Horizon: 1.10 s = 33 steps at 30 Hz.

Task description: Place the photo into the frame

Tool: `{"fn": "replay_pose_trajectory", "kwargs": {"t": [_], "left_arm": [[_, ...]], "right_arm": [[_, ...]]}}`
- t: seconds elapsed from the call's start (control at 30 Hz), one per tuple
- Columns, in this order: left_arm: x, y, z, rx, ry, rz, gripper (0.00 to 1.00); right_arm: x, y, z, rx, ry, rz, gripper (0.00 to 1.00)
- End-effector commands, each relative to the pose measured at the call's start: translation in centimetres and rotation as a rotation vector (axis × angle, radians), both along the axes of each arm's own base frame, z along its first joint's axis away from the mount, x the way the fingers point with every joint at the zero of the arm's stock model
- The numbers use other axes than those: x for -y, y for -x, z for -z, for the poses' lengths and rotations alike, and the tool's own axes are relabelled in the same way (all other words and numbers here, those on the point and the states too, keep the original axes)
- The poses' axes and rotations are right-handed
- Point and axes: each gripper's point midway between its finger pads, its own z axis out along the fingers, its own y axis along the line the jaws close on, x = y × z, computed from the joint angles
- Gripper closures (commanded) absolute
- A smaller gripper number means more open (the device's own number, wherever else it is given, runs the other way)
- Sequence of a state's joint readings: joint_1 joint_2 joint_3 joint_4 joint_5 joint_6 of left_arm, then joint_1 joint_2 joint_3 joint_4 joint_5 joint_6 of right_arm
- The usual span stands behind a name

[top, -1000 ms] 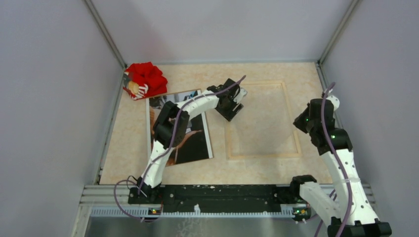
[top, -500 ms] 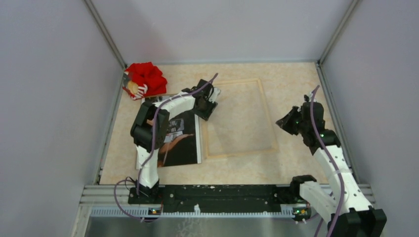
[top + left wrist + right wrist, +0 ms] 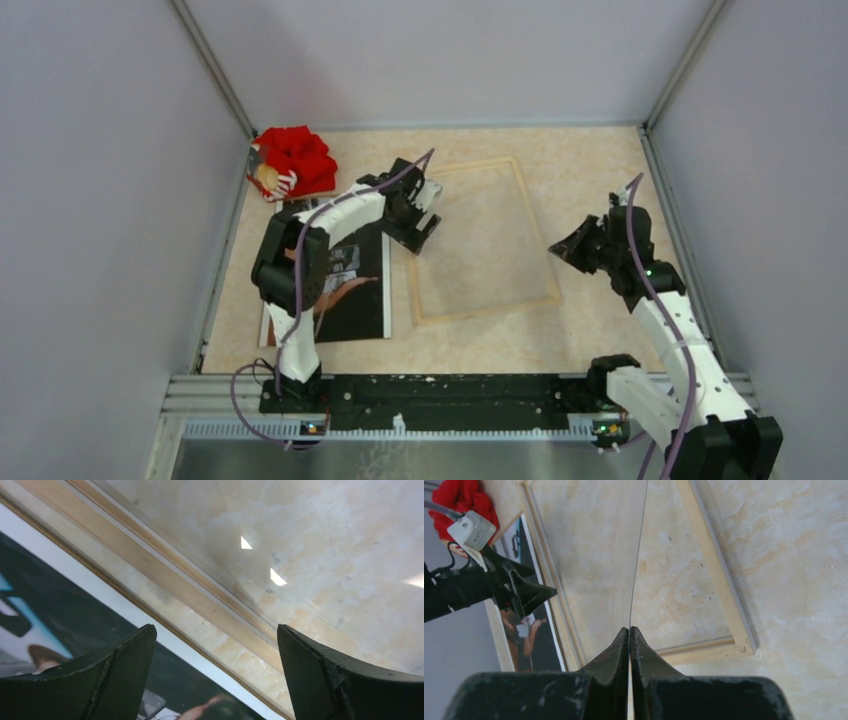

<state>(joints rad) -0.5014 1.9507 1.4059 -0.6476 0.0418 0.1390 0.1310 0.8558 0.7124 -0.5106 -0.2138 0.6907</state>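
The photo (image 3: 355, 295), dark with a thin white border, lies flat left of the frame (image 3: 485, 308), partly under my left arm. The frame shows its light wood rails. My left gripper (image 3: 418, 215) hangs open just above the strip of table between the photo (image 3: 50, 605) and the frame's left rail (image 3: 165, 575), holding nothing (image 3: 215, 645). My right gripper (image 3: 565, 245) is by the frame's right rail (image 3: 716, 565). It is shut (image 3: 630, 630) on the edge of a thin clear sheet (image 3: 638, 555), which shows edge-on as a fine line running out over the frame.
A red cloth bundle (image 3: 293, 163) sits in the back left corner, just behind the photo. Grey walls close the table in on the left, back and right. A metal rail (image 3: 450, 390) with the arm bases runs along the near edge.
The frame and the photo have slid left, and the frame has turned a little. My left gripper moved left with them and opened wide. My right arm swung left, still shut.
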Motion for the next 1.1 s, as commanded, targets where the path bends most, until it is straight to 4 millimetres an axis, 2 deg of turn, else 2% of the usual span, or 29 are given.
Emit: {"fn": "replay_pose_trajectory", "kwargs": {"t": [0.0,0.07,0.17,0.3,0.37,0.47,0.53,0.67,0.73,0.87,1.07], "left_arm": [[1.6,-0.6,-9.3,0.112,0.139,0.104,0.02],[1.5,-0.4,-11.9,0.158,0.15,0.152,0.02],[1.5,-0.3,-16.3,0.261,0.18,0.199,0.01],[1.5,0.6,-21.5,0.347,0.249,0.199,0.01],[1.1,0.7,-23.8,0.413,0.274,0.169,0.02],[-0.7,-0.5,-25.8,0.511,0.257,0.062,0.01],[-3.0,-1.7,-26.3,0.552,0.227,-0.047,0.01],[-9.0,-3.7,-26.9,0.569,0.237,-0.262,0.02],[-11.2,-4.1,-27.1,0.59,0.239,-0.319,0.01],[-13.2,-3.5,-26.7,0.597,0.235,-0.351,0.01],[-13.8,-2.4,-26.2,0.584,0.243,-0.371,0.02]], "right_arm": [[0.1,-2.0,-6.4,0.123,-0.058,0.08,1.0],[-0.5,-2.7,-9.4,0.18,-0.128,0.096,1.0],[-2.2,-3.4,-14.8,0.31,-0.245,0.03,1.0],[-4.5,-3.1,-21.9,0.474,-0.415,-0.084,1.0],[-5.7,-2.8,-24.4,0.515,-0.457,-0.169,1.0],[-7.7,-2.1,-27.4,0.569,-0.476,-0.304,1.0],[-9.0,-1.2,-29.1,0.605,-0.476,-0.397,1.0],[-10.8,1.1,-31.3,0.674,-0.504,-0.543,1.0],[-11.3,1.8,-31.7,0.692,-0.526,-0.581,1.0],[-12.0,2.6,-32.4,0.714,-0.56,-0.646,1.0],[-13.3,3.4,-32.5,0.714,-0.602,-0.752,1.0]]}}
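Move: From the left gripper, open just above the frame's left rail, the photo's middle lies about 18 cm left, 6 cm back and 3 cm down. The frame's middle is some 13 cm right of that gripper, level ahead and 3 cm down; the red cloth 27 cm left, 17 cm ahead. From the right gripper, already pinching the clear sheet, the frame's middle lies roughly 9 cm ahead, 11 cm left and 16 cm down, the photo's about 42 cm left, 3 cm ahead. Raise the right gripper some 30 cm, keeping the clear sheet pinched, drifting about 12 cm left and rolling and tipping the fingers upward so the sheet swings up from the frame. Meanwhile lift the open left gripper about 25 cm off the frame's left rail, tilting its fingers forward, then swing it left over the far part of the photo. ##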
